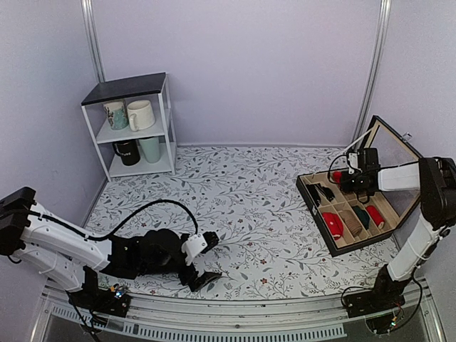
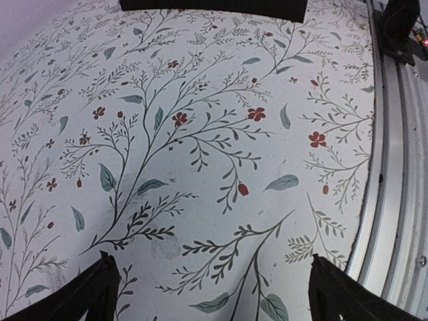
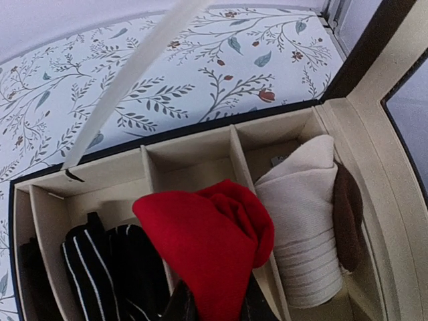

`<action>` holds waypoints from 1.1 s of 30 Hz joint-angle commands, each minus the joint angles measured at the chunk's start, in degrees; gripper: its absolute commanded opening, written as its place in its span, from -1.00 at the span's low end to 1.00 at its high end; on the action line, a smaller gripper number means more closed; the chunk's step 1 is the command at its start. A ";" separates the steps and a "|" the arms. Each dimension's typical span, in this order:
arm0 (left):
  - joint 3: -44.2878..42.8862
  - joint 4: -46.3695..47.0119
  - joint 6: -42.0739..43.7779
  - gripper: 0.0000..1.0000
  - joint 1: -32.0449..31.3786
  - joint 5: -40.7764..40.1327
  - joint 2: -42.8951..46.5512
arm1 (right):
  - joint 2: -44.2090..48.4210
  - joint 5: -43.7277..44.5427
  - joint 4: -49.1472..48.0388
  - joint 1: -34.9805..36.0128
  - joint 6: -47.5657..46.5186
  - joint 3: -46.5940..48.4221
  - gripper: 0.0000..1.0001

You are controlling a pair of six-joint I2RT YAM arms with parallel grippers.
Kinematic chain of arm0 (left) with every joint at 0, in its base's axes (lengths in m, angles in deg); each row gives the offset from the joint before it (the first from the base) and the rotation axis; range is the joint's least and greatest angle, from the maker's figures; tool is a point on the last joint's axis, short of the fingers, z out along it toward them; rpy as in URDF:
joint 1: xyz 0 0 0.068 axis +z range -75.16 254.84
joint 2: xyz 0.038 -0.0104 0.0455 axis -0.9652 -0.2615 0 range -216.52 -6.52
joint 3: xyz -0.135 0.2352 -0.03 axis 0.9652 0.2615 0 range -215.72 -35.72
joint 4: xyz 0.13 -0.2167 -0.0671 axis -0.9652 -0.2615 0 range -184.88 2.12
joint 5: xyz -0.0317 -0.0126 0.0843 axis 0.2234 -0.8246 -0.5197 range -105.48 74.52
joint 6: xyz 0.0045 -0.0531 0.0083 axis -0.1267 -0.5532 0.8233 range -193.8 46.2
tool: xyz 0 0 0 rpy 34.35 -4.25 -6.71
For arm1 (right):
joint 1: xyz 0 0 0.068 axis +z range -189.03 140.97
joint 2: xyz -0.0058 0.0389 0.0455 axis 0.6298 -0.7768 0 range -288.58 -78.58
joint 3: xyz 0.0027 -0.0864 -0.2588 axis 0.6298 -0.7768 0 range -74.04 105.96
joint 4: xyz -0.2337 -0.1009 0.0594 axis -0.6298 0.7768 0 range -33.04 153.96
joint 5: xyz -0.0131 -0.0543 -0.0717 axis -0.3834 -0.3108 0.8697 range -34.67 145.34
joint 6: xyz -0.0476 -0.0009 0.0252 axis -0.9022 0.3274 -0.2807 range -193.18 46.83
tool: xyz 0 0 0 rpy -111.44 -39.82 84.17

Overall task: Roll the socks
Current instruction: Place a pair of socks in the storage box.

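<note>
The red sock roll point(image 3: 214, 247) is a fist-sized bright red bundle pinched between my right gripper's point(image 3: 214, 306) two dark fingers. It hangs above the empty middle compartment of the divided beige box point(image 3: 187, 157). In the top view the right gripper point(image 1: 343, 177) is over the box's far part, with the red roll point(image 1: 336, 174) at its tip. My left gripper point(image 1: 209, 259) lies low on the floral tablecloth at the near left. In the left wrist view the left gripper point(image 2: 217, 297) is open and empty, with only cloth between the fingertips.
The box point(image 1: 335, 246) holds a black striped bundle point(image 3: 100, 267), a beige roll point(image 3: 301, 227), and, further along, two red rolls point(image 1: 332, 224), a beige one and a green one point(image 1: 363, 216). Its lid point(image 1: 396, 151) stands open at the far right. A white shelf with mugs point(image 1: 132, 125) stands at the back left.
</note>
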 commanded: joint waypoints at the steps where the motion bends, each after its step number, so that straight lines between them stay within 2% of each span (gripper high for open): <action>1: 1.12 1.98 0.57 0.99 1.03 0.23 0.29 | -3.12 -1.30 -1.41 -1.90 -0.75 2.11 -1.00; 9: 1.72 2.75 0.81 0.99 1.35 0.34 -0.18 | -7.18 -3.29 0.90 -2.67 -1.14 3.61 -1.00; 19: 2.09 3.31 1.23 0.99 2.00 0.21 -0.25 | -12.19 -1.82 9.76 -2.75 -2.67 7.42 -1.00; 22: 2.18 3.44 1.34 0.99 2.11 0.23 -0.26 | -12.09 -1.44 10.73 -2.78 -2.21 7.52 -0.72; 27: 2.23 3.40 1.36 0.99 2.32 0.24 -0.44 | -9.92 -3.44 11.93 -2.73 -1.54 7.84 -0.39; 33: 1.99 3.67 1.36 0.99 2.64 0.05 -0.65 | -6.86 -4.24 14.35 -2.71 0.46 9.32 -0.17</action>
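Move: The red socks are already in the right hand's grip, over the empty compartment in the box's far row; that compartment's middle lies about 1 cm ahead of the hand point, 1 cm to its right and 5 cm below. The black striped socks stand some 6 cm left and 1 cm back; the white socks some 6 cm right and 2 cm ahead; the brown socks about 15 cm back and 2 cm left. From the left hand the compartment is roughly 30 cm ahead, 53 cm right and 4 cm lower. The red socks are lowered by the right hand about 4.5 cm into the empty compartment between the black striped and the white socks, first edging slightly right, then a little forward. The fingers tip some 10 degrees further down; near the bottom the descent stops and they open partway, loosening their hold on either side of the roll. ##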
